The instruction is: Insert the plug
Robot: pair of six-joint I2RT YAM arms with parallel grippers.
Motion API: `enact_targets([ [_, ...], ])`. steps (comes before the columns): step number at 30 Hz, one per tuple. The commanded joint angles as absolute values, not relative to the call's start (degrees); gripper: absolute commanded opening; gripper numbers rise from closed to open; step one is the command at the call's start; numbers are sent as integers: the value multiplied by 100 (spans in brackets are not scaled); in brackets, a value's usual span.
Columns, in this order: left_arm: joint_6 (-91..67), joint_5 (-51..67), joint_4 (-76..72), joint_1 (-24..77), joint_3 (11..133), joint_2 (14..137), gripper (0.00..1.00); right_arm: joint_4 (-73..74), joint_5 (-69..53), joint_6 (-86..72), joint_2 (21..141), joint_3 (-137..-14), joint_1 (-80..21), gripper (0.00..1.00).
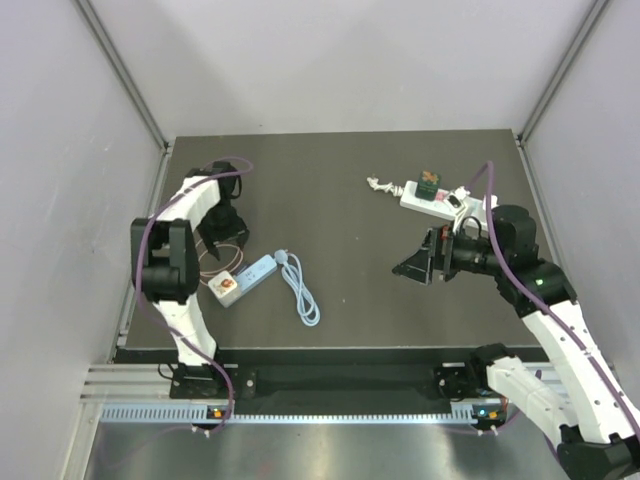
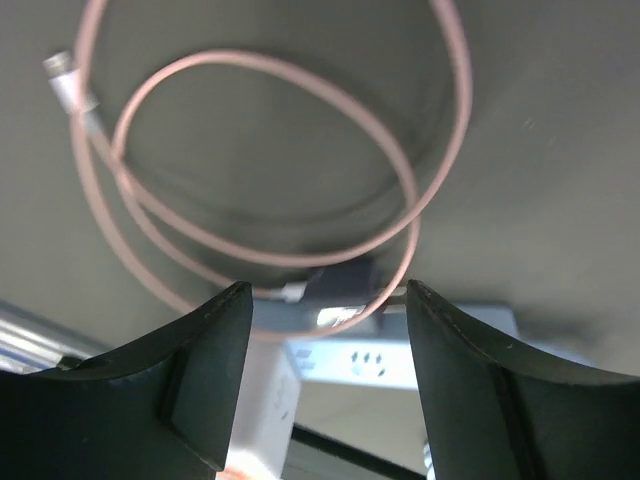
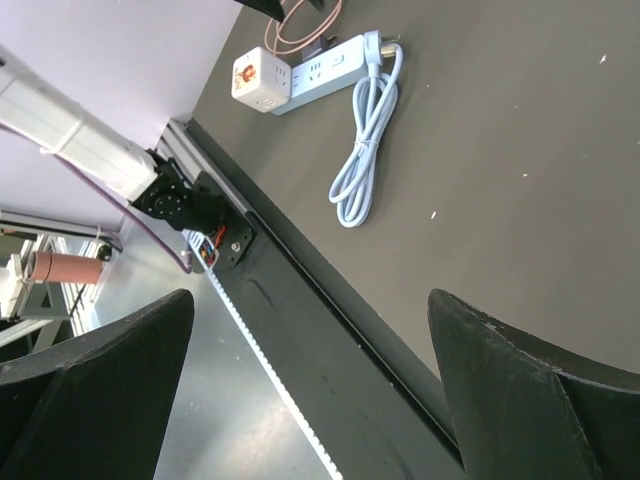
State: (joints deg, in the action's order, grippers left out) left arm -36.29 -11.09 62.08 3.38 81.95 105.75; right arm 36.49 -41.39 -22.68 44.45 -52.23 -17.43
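Observation:
In the left wrist view a dark plug [image 2: 345,280] with a looped pink cable [image 2: 270,255] sits against the far edge of the light-blue power strip [image 2: 385,355]. How deep it sits in the socket is not visible. My left gripper [image 2: 328,290] hovers just over it, open, fingers either side and touching nothing. From above, the left gripper [image 1: 224,243] is right behind the power strip [image 1: 252,271]. My right gripper [image 1: 422,260] hangs open and empty over mid-table, right of centre, and its wrist view shows the power strip [image 3: 330,65] far off.
A white cube adapter [image 1: 226,287] is joined to the strip's near end, and the strip's own coiled pale cord [image 1: 300,290] lies to its right. A second white power strip [image 1: 436,200] with a small green-and-red block [image 1: 428,182] lies at the back right. Grey walls enclose the table.

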Motion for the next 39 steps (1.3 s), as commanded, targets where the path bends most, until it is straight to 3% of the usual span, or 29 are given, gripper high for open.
enact_targets([
  [1, -3446, -1291, 6082, 554, 8753, 10889, 68, 3743, -4017, -2189, 4368, -5589, -1705, 100],
  [6, -3463, -1625, 6134, 562, 9219, 11574, 66, 4122, -3771, -1925, 4403, -5810, -1740, 100],
  [13, -3498, -1706, 6118, 562, 9299, 12269, 53, 4175, -3674, -1881, 4535, -5923, -1749, 100],
  [16, -3498, -1547, 6047, 562, 9360, 12331, 34, 4157, -3630, -1890, 4579, -5959, -1749, 100],
  [18, -3498, -1503, 6021, 554, 9535, 12366, 10, 4149, -3621, -1942, 4605, -5959, -1749, 100],
  [20, -3437, -1354, 6021, 554, 9842, 12384, 1, 4113, -3612, -1977, 4597, -5906, -1758, 100],
  [28, -3234, -634, 5845, 957, 11257, 11946, 0, 4412, -3113, -1811, 4667, -6046, -1749, 100],
  [35, -3199, -27, 5512, 1994, 11864, 11322, 0, 4386, -2821, -1766, 4684, -5863, -1749, 100],
  [39, -3488, 877, 4835, 2416, 11848, 10785, 0, 4158, -2804, -1960, 4579, -5766, -1749, 100],
])
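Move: The near right side of the cable coil lies some 4 cm ahead of the left hand and about 6 cm below; the coil's middle is level with the hand and roughly 4 cm left. The black plug sits about 4 cm back, straight in line; the blue power strip's middle is 8 cm back and 6 cm right, the white cube 11 cm back. From the right hand the cable's gripped side is some 48 cm left, 19 cm ahead and 25 cm below. The left fingers, wide apart at first, go about 5 cm down and 4 forward onto the right side of the cable coil, shut and pinch it. They then pull it forward and up, then sweep it right and up, ending about 20 cm to the right and well above the table, the wrist turning clockwise and its fingers swinging out forward. The open right hand drifts some 3 cm right and forward. ##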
